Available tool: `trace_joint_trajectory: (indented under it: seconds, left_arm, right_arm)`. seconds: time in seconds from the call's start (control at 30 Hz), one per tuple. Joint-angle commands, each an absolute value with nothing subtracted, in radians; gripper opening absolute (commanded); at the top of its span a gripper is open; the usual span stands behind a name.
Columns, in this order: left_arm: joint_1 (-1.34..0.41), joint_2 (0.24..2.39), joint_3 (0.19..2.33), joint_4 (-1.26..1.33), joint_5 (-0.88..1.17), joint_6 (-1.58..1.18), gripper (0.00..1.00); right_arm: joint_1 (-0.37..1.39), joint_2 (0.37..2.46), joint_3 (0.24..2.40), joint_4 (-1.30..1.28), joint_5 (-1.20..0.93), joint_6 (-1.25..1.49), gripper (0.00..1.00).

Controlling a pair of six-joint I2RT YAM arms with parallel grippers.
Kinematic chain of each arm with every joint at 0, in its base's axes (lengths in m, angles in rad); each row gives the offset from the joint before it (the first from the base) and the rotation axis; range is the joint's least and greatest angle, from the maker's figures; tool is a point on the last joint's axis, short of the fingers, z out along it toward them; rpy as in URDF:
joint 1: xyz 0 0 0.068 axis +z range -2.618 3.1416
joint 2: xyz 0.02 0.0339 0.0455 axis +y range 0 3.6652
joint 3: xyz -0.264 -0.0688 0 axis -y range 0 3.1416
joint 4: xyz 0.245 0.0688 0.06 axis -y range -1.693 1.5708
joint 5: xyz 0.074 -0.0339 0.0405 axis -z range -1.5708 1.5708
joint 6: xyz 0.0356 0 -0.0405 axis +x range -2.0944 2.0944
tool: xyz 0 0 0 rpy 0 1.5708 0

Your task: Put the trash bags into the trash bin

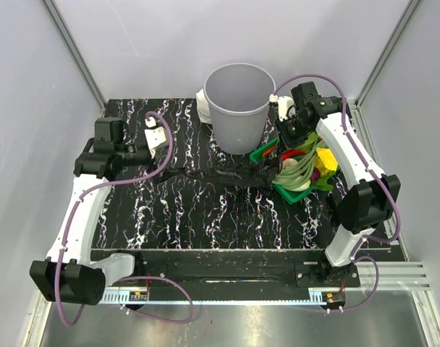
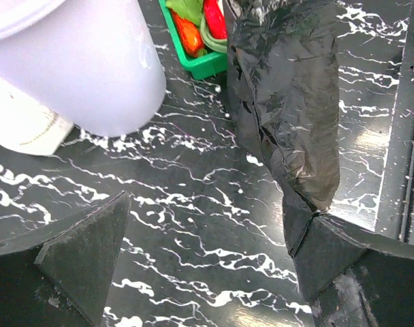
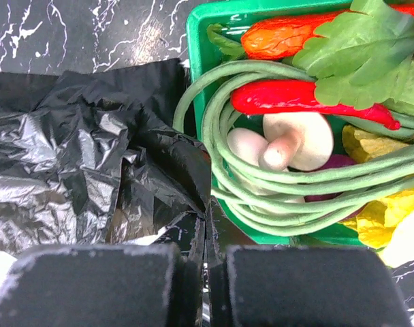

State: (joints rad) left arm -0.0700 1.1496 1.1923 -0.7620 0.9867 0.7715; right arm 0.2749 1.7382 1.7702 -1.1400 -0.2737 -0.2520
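The black trash bag (image 1: 227,175) lies stretched across the marbled table in front of the light-grey trash bin (image 1: 238,119). My left gripper (image 1: 162,143) is open at the bag's left end. In the left wrist view the gripper (image 2: 210,252) has bare table between its fingers, and the bag (image 2: 289,102) tapers down to touch the right fingertip (image 2: 329,252). My right gripper (image 1: 284,137) hangs over the bag's right end. In the right wrist view the gripper (image 3: 207,231) is shut, with a peak of the crinkled bag (image 3: 64,170) pinched at its tips.
A green basket (image 1: 289,194) of vegetables stands to the right of the bin, its rim (image 3: 197,41) against the bag. A small white roll (image 1: 203,105) sits behind the bin on the left, and it shows as the roll (image 2: 23,129) beside the bin (image 2: 91,68).
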Motion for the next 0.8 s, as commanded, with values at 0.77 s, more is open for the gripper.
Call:
trace_joint_trajectory:
  seconds: [0.77]
  left_arm:
    - [-0.072,1.213,1.023,-1.064,0.807,1.273,0.99]
  right_arm:
    - [0.284,1.902,1.913,-1.131,-0.183,-0.222,0.00]
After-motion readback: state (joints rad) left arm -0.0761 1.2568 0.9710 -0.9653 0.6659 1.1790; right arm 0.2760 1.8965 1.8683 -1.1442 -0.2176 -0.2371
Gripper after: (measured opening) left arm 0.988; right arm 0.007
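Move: The black trash bag hangs between the hands. Its middle lies about 20 cm to the right of the open left hand, 3 cm farther out and 17 below, with the near end already at one left finger. The shut right hand keeps its pinch on the other end, the bag's middle some 12 cm left, 5 back and 10 below. From the right hand, the bin stands about 9 cm ahead and 15 left, the vegetable basket 4 ahead and 8 right. After a slight rise the left hand, fingers staying wide open, drops some 15 cm towards the table and shifts about 5 cm left, edging forward and then back a few centimetres, while it tips about 25 degrees so the fingers point more steeply down, the bag's end still hanging on one finger. The right hand keeps its pinch on the other end and eases about 3 cm forward and 3 cm down, closer over the basket. ##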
